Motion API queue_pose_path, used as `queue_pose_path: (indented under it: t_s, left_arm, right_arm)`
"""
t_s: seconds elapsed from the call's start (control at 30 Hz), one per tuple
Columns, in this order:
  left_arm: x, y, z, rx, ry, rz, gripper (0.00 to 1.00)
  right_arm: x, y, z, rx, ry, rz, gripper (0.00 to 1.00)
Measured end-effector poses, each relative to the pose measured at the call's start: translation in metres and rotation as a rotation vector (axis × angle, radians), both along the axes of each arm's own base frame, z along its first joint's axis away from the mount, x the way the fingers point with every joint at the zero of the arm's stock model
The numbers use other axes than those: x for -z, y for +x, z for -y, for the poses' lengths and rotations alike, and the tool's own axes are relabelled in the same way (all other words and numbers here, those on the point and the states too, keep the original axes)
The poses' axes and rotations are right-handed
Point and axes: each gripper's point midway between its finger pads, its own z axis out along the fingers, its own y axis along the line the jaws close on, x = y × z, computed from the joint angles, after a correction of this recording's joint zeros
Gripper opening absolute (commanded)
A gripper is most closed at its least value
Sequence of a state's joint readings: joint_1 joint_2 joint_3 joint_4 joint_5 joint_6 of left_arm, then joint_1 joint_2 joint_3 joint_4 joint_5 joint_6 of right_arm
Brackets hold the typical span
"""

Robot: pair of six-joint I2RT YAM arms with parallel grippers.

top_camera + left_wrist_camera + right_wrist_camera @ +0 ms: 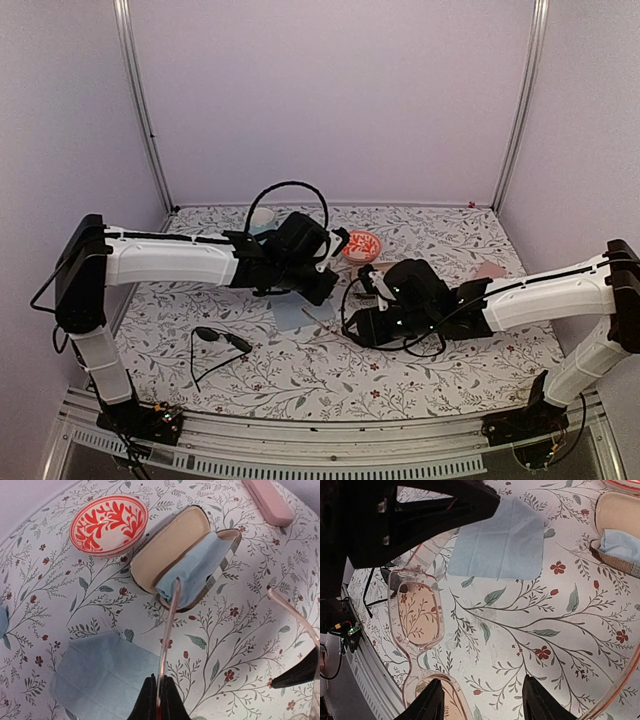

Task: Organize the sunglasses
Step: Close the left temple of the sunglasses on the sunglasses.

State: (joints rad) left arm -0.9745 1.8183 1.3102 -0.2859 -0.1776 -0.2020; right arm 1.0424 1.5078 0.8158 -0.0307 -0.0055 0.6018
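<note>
The pinkish see-through sunglasses [417, 611] hang unfolded above the table. My left gripper [160, 692] is shut on one of their thin arms [169, 630], near mid-table [322, 272]. My right gripper [485, 700] stands open just beside them, its left finger [431, 702] in front of the lower lens, with nothing between the fingers. The other arm of the frame [620, 680] curves past at the lower right. The black sunglasses [218, 338] lie unfolded on the table at the front left, away from both grippers.
An open brown case [172, 542] with a blue cloth [197, 567] in it lies just beyond the grippers. A red patterned bowl [107, 524] stands just behind it. A pink case [267, 500] lies far right. A flat blue cloth [100, 675] is under the left gripper.
</note>
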Motion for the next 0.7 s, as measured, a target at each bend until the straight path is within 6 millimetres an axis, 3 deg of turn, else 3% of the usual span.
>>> queue_pose_path:
  t_s: [0.43,0.7]
  left_arm:
    - [0.003,0.001,0.002,0.001,-0.002,0.000,0.00]
    - [0.003,0.001,0.003,0.004,-0.003,0.005,0.00]
  right_arm:
    - [-0.004,0.008,0.005,0.054,-0.041,0.033,0.88]
    - [-0.004,0.011,0.015,0.097,-0.061,0.024,0.96]
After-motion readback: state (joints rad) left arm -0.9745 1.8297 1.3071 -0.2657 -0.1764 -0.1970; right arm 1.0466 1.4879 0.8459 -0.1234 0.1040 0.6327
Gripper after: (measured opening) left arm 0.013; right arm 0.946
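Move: The free left temple of the clear sunglasses lies about 5 cm ahead of the right hand and 3 cm to its right, near fingertip height, its tip pointing forward. The lens frame is roughly 5 cm to this hand's left, level fore and aft; the open case is some 15 cm ahead and 6 cm right, about 8 cm lower. From the left hand, which already grips the glasses, that temple is around 11 cm right and 3 cm back, slightly below. The right hand spreads its fingers from about half open to nearly wide while easing some 1.5 cm to the right and about 1 cm forward, turning roughly 5 degrees clockwise, to bring the free temple into the gap between its fingers. The left hand stays put and keeps its pinch on the sunglasses by the other temple, near the hinge, holding them up off the table; whether the right fingers touch the free temple can't be seen. ##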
